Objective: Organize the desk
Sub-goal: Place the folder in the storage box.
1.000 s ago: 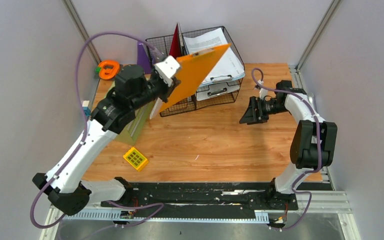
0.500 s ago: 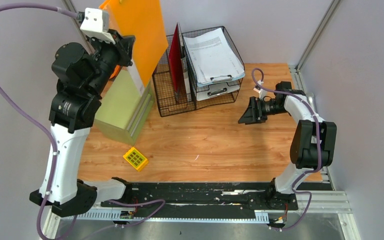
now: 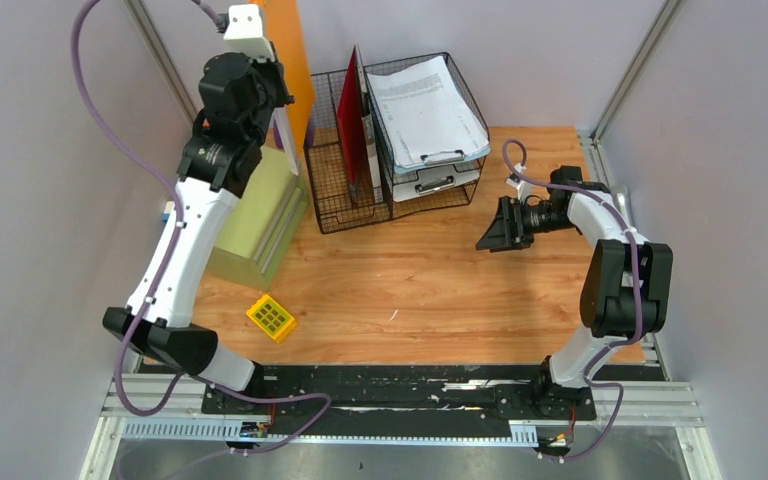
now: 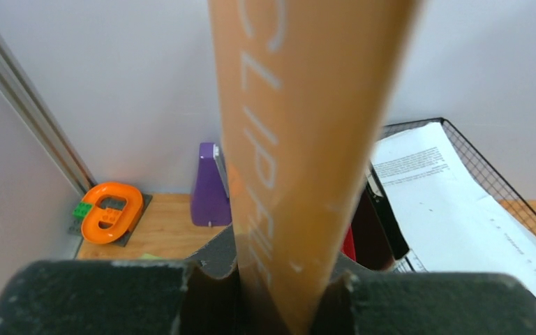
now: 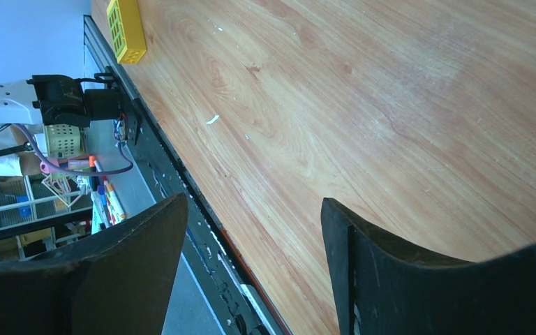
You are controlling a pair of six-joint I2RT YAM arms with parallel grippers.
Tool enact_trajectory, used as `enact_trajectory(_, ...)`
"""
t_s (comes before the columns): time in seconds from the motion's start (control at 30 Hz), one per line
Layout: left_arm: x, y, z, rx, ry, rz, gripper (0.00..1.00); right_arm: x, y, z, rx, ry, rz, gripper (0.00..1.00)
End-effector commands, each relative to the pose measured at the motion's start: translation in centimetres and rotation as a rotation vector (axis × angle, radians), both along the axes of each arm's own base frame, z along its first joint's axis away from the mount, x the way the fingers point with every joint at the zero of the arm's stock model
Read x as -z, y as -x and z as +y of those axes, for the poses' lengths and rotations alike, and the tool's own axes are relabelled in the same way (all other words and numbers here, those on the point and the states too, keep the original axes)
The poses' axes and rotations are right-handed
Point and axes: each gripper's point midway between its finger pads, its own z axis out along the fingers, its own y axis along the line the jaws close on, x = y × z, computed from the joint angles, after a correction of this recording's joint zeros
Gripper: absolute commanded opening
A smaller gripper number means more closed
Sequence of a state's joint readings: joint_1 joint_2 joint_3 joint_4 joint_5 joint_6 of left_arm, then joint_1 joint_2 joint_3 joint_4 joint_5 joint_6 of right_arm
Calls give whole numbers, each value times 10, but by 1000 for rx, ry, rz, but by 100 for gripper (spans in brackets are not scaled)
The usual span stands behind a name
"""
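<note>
The desk (image 3: 430,280) is a light-brown wood tabletop. My left gripper (image 3: 265,90) is raised at the back left, above a green binder (image 3: 255,215), and is shut on an orange clipboard (image 3: 295,60) that stands upright, edge-on, beside the wire file rack (image 3: 345,195). In the left wrist view the clipboard (image 4: 300,139) rises from between the closed fingers of that gripper (image 4: 279,300). My right gripper (image 3: 490,228) hovers open and empty over the right side of the desk (image 5: 391,105), its fingers (image 5: 363,265) wide apart.
The wire rack holds a red folder (image 3: 352,110); a wire tray with papers (image 3: 425,105) adjoins it. A yellow block (image 3: 271,317) lies front left. An orange ring toy (image 4: 112,209) and a purple stand (image 4: 208,185) sit in the back-left corner by the wall.
My left arm swung the clipboard from lying tilted over the rack up and left, then back toward the rack, now upright and edge-on. The right arm has not moved.
</note>
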State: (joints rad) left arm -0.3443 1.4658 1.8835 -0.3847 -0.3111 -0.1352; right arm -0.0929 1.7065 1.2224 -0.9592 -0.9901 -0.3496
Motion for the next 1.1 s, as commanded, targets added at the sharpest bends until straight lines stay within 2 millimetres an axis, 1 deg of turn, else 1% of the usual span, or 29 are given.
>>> enact_trajectory(0.0, -37, -16, 9, -66, 37, -174, 0, -4, -5, 3, -24, -22, -59, 71)
enact_trajectory(0.13, -20, -42, 2, -73, 19, -175, 0, -1, -5, 2, -22, -16, -54, 70)
enact_trajectory(0.23, -9, -58, -5, -52, 31, -198, 0, 2, -5, 2, -21, -13, -48, 70)
enact_trajectory(0.3, 5, -68, -9, -44, 24, -195, 0, 4, -4, 2, -20, -11, -42, 70)
enact_trajectory(0.33, 6, -72, -11, -46, 27, -214, 0, 5, -4, 1, -20, -9, -39, 70)
enact_trajectory(0.37, 21, -77, -10, -52, 18, -198, 0, 5, -5, 1, -19, -8, -38, 70)
enact_trajectory(0.4, 18, -79, -9, -60, 21, -234, 0, 7, -4, 1, -20, -6, -35, 70)
enact_trajectory(0.43, 35, -83, -10, -61, 7, -216, 0, 8, -4, 1, -18, -5, -31, 70)
enact_trajectory(0.53, 61, -89, -14, -47, -11, -222, 0, 9, -4, 1, -18, -5, -24, 70)
enact_trajectory(0.63, 82, -93, -19, -14, -3, -218, 0, 11, -4, 1, -19, -3, -22, 70)
enact_trajectory(0.73, 109, -96, -26, 14, 7, -210, 0, 12, -4, 0, -18, -1, -18, 70)
enact_trajectory(0.83, 130, -100, -32, 43, -3, -214, 0, 13, -4, 0, -18, 0, -15, 70)
enact_trajectory(0.97, 149, -105, -37, 65, -25, -228, 0, 16, -3, 0, -18, 5, -8, 70)
enact_trajectory(1.07, 157, -107, -41, 82, -34, -238, 0, 18, -3, 0, -18, 4, -2, 70)
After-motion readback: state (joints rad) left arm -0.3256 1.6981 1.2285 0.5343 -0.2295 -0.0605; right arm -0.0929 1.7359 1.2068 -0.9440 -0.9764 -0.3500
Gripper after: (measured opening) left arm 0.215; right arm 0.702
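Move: The storage box's free left slot, where the orange folder is being taken, has its middle some 20 cm ahead of the left hand, 4 cm right and about 37 cm below. The red folder stands 5 cm to the right of that slot; the purple holder is about 32 cm ahead and 5 cm left of the hand, the green cabinet 4 cm back and 8 cm left, both far below. From the right hand, the slot lies roughly 32 cm ahead and 33 cm left, about level. The orange folder, still pinched upright in the left fingers, is brought down about 20 cm towards the storage box's left slot and some 10 cm forward, with a little rightward drift. The hand goes mostly forward first, then steeply down as the forward travel fades, keeping its grip and its nearly level, forward-pointing attitude. ##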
